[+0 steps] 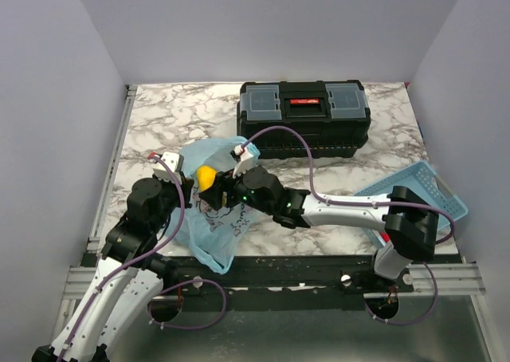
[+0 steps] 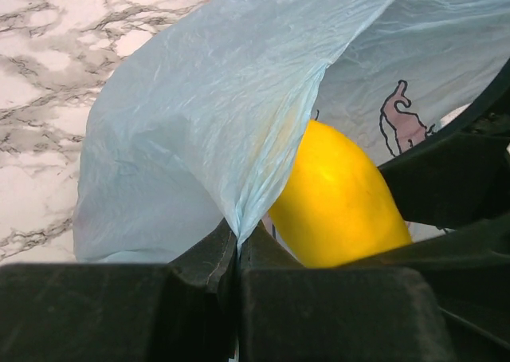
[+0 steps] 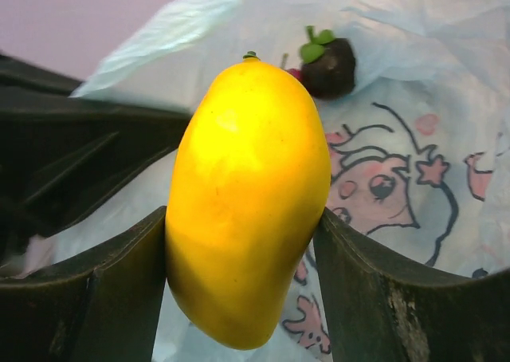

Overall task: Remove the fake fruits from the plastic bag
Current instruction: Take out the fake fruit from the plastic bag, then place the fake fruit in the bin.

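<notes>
The light-blue plastic bag (image 1: 209, 218) lies at the table's front left, its mouth held up. My left gripper (image 2: 237, 254) is shut on a fold of the plastic bag (image 2: 207, 123). My right gripper (image 3: 243, 246) is shut on the yellow mango-like fruit (image 3: 247, 202), both fingers pressed to its sides; the same fruit shows at the bag's mouth (image 1: 206, 177) and beside the left fingers (image 2: 339, 198). A dark round fruit (image 3: 328, 65) with a green stem lies deeper in the bag (image 3: 414, 179). The grapes are hidden.
A black toolbox (image 1: 303, 116) with a red latch stands at the back of the marble table (image 1: 159, 115). A light-blue basket tray (image 1: 426, 188) sits at the right edge. Grey walls close in on three sides.
</notes>
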Controlling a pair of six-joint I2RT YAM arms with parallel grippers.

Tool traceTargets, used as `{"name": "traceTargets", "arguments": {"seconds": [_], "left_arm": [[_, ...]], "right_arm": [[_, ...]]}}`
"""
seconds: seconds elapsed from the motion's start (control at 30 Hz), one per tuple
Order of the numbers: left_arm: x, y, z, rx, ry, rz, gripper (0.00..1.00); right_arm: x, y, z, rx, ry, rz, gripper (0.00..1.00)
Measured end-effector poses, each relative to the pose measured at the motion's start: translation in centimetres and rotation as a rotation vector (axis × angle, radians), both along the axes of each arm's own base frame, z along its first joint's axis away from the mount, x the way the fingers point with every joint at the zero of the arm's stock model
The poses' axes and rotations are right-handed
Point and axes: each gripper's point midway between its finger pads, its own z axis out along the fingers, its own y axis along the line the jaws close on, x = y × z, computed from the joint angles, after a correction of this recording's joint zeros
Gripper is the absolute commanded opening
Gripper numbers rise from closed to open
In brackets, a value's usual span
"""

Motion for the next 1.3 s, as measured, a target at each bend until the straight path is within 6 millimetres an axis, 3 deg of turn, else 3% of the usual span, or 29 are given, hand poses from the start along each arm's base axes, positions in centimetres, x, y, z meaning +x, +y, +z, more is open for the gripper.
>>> {"name": "traceTargets", "arguments": {"seconds": [0.13,0.27,0.43,0.57,0.7,0.87,1.07,1.17,1.3], "left_arm": [[0.0,0.0,0.0,-0.001,0.001,0.003,0.0],[0.1,0.2,0.0,0.0,-0.001,0.011,0.0],[0.1,0.3,0.0,0.002,-0.001,0.018,0.0],[0.1,0.3,0.0,0.0,-0.001,0.019,0.0],[0.1,0.3,0.0,-0.001,0.0,0.02,0.0],[0.1,0.3,0.0,-0.005,0.002,0.023,0.0],[0.1,0.3,0.0,-0.007,0.003,0.024,0.0],[0.1,0.3,0.0,-0.007,0.003,0.024,0.0],[0.1,0.3,0.0,-0.007,0.003,0.024,0.0]], "right_arm": [[-1.0,-0.4,2.6,0.045,-0.031,0.051,0.01],[-1.4,-2.4,7.4,0.111,-0.112,0.046,0.01],[-0.8,-7.6,12.9,0.168,-0.222,-0.083,0.01],[0.3,-13.0,14.5,0.16,-0.28,-0.252,0.01],[1.8,-18.9,13.5,0.098,-0.295,-0.478,0.01],[4.7,-26.6,10.3,-0.059,-0.268,-0.786,0.01],[8.7,-37.3,6.3,-0.192,-0.159,-1.142,0.01],[9.3,-41.9,3.8,-0.23,-0.072,-1.286,0.01],[8.9,-46.1,0.6,-0.254,0.044,-1.43,0.01]]}}
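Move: The blue basket, where the right hand's held yellow mango is bound, lies about 55 cm to its right, nearly level fore and aft and roughly 16 cm lower. A red fruit is in it, about 49 cm right and 7 cm back. The toolbox stands some 28 cm ahead and 26 cm right; the plastic bag sags 16 cm below, 3 cm ahead and 2 cm right. From the left hand the basket is about 59 cm right. Up and then in a long sweep to the right, the right hand carries the mango, still gripped, away from the plastic bag: it climbs some 14 cm, passes in front of the toolbox about 46 cm rightward, edges forward and sinks again towards the basket, its fingers swinging about 80 degrees clockwise. The left hand stays put, keeping its pinch on the bag's rim. ##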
